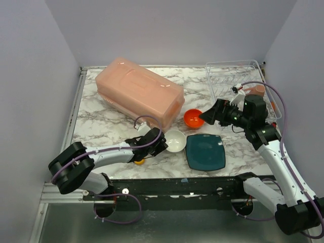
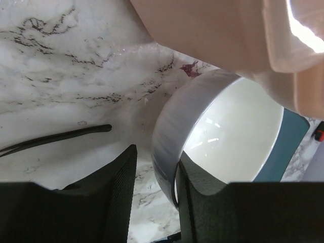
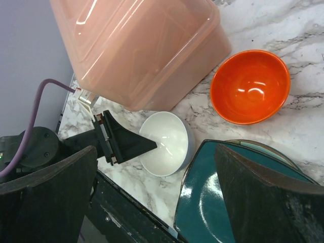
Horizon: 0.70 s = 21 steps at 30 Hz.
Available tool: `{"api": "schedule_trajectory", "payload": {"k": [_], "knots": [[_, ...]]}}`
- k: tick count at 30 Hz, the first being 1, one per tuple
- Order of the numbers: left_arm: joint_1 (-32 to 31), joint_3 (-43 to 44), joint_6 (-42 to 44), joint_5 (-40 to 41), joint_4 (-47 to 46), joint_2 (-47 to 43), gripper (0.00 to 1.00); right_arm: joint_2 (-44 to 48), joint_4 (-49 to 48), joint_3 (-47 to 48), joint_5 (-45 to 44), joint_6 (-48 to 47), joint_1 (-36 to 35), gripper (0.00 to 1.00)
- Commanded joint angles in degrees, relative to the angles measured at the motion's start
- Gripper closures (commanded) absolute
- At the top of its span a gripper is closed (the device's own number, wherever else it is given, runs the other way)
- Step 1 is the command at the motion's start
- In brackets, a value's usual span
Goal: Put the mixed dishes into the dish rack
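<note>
A white bowl [image 1: 175, 140] [image 2: 238, 131] [image 3: 167, 144] sits near the front edge, between the pink tub and a teal square plate [image 1: 205, 152] [image 3: 223, 197]. My left gripper [image 1: 161, 144] [image 2: 157, 167] straddles its near rim. One finger rests against the inside wall and the other stands outside with a gap, so the jaws are open. An orange bowl [image 1: 193, 118] [image 3: 250, 86] lies behind the plate. My right gripper [image 1: 205, 116] [image 3: 157, 202] hovers wide open above it, holding nothing. The wire dish rack [image 1: 238, 76] at the back right holds a pinkish mug [image 1: 259, 90].
A big pink tub [image 1: 139, 93] [image 2: 217, 35] [image 3: 136, 45] lies upside down across the back left, close behind the white bowl. A small yellow object [image 1: 139, 162] shows under my left arm. A round plate's rim [image 3: 263, 147] peeks out beneath the teal plate.
</note>
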<state>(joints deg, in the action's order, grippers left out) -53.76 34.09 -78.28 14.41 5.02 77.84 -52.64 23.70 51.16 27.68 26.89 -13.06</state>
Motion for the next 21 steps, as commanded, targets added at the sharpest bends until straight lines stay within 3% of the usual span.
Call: {"api": "schedule_trajectory", "payload": {"k": [1, 3, 6, 8, 16, 21], "knots": [[-0.21, 1.06, 0.14, -0.84, -2.56, 2.8, 0.66, 0.05, 1.35, -0.46, -1.52, -1.14, 0.04, 0.0], [-0.21, 1.11, 0.64, -1.17, -3.17, 3.68, 0.7, -0.21, 1.18, -0.61, -1.43, -0.88, 0.09, 0.0], [-0.26, 1.18, 2.43, -2.24, -3.81, 4.16, 0.86, -0.35, 0.78, -1.2, -0.98, -0.48, 0.05, 0.0], [-0.3, 0.94, 3.13, -2.05, -3.16, 3.5, 0.9, -0.47, 0.64, -1.32, -1.38, -0.38, 0.02, 0.0], [-0.38, -2.19, 8.25, -2.12, 1.31, -6.67, 0.99, -1.1, 0.31, -2.16, -1.61, 0.46, 0.05, 0.0], [-0.25, -3.19, 17.71, -7.89, -1.8, -17.59, 1.0, -2.24, -1.16, -2.21, 0.91, 2.02, 0.1, 0.0]]}}
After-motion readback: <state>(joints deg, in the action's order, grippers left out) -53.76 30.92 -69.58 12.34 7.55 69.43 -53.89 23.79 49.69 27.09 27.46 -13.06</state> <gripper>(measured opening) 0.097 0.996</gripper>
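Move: The white bowl's middle lies about 5 cm to the right of the left hand, 2 cm ahead and 2 cm lower, its near-left rim just at the open fingers. From that hand, the teal plate is some 18 cm to the right and 3 cm back, the orange bowl about 13 cm right and 11 cm ahead, and the big pink bin's middle roughly 19 cm ahead and 10 cm left. From the right hand, the white bowl is about 10 cm left, 2 cm back and 22 cm below. The left hand sinks the last 1.5 cm or so with its half-open fingers astride the near-left rim of the white bowl and closes them, pinching the bowl's wall between the fingertips. With that grip kept, the hand then turns back upward and rises about 3 cm from its lowest point, drawing some 2 cm to the left and 1.5 cm back towards its own base while the wrist turns a little clockwise, under 10 degrees. ##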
